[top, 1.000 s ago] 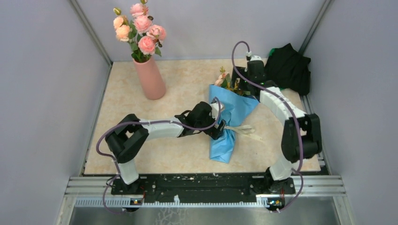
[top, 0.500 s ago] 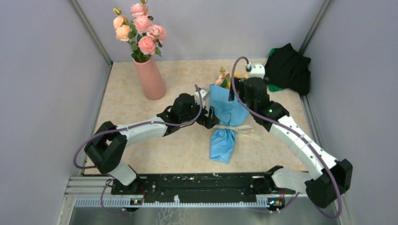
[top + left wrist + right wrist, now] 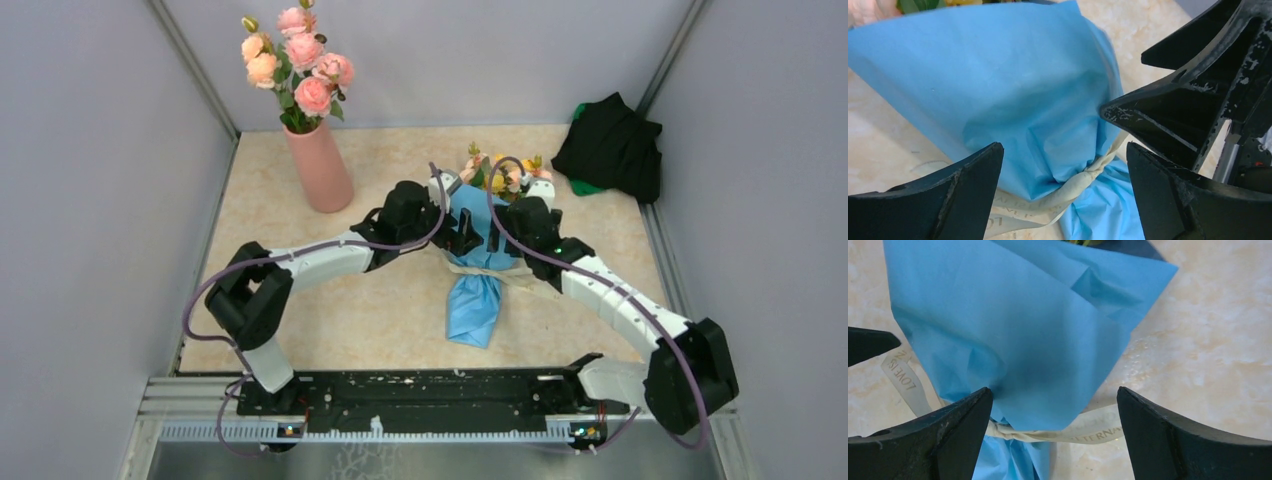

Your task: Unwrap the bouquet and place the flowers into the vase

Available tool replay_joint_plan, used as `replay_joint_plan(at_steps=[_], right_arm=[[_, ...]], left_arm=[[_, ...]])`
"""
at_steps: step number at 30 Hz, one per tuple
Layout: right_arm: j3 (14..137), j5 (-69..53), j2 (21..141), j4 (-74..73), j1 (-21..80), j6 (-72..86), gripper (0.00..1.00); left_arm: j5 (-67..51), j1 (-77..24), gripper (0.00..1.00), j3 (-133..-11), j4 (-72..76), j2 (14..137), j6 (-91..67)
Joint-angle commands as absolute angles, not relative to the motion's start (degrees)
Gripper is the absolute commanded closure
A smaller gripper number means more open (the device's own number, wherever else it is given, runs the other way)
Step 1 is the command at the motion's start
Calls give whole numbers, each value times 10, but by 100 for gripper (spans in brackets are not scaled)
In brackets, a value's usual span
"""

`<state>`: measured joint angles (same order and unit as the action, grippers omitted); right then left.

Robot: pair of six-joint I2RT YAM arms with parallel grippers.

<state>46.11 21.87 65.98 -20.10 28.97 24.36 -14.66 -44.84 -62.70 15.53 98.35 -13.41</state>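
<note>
The bouquet lies on the table in blue paper, tied at the waist with a cream ribbon. Its flowers stick out of the far end. My left gripper hangs open just left of the wrapped cone, its jaws straddling the paper above the ribbon knot and holding nothing. From the right, my right gripper is open too, with paper and ribbon between its spread jaws. The two grippers nearly meet over the bouquet. The salmon-pink vase stands at the back left.
Larger pink roses fill the vase. A black cloth heap with a bit of green under it lies in the back right corner. Grey walls close in the table on three sides.
Both arms closed in on the bouquet's upper cone. The left gripper went back and up from the knot; the right arm swung forward and down from behind the flowers.
</note>
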Motion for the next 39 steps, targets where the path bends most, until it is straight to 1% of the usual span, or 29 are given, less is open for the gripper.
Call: replay_joint_plan(at_steps=[1,4,11,15,20,22,27,31,36,38,39], right_arm=[[452,143,716,-111,279,271,6],[458,118,763,-78,278,274,6],[503,116,868,-35,266,260,6],[535,97,911,-18,255,250,6],[594,86,962,-25,253,234,6],[606,83,964,-32,253,233,6],[582,85,891,-31,253,218,7],[579,111,805,-74,253,194,7],[588,120,689,-128,253,163,7],[589,108,657,-156,253,154,9],[588,103,647,-174,254,152,11]], left_arm=[[-151,-448,1,-626,172,1020,-142],[-149,-447,1,-615,182,1032,-142],[-162,-446,1,-555,210,1027,-150],[-187,-447,1,-512,245,1019,-174],[-210,-448,1,-499,266,1032,-195],[-207,-448,1,-496,265,1031,-193],[-133,-447,1,-495,231,997,-156],[-64,-447,1,-507,204,955,-126],[-8,-447,1,-524,179,926,-115],[12,-447,2,-529,170,925,-132],[18,-446,4,-527,170,925,-142]])
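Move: Both open grippers hang over the wrapped bouquet. The ribbon knot lies about 3 cm back and 3 cm right of the left fingers, some 13 cm below; the flower heads are about 20 cm ahead and 10 cm right, and the blue tail's end is 20 cm straight back. From the right hand, the knot is about 2 cm back, 10 cm left and 12 cm below, the flowers 21 cm ahead and 3 cm left. Lower both open grippers beside the bouquet, the left about 10 cm while easing back and slightly left, the right about 9 cm drifting left, then sweep the right one forward and a little left, low along the paper. Bring the left forward again and farther left, then raise both, the right roughly 15 cm while drawing back slightly, its fingers tipping up. Keep the fingers open throughout. ##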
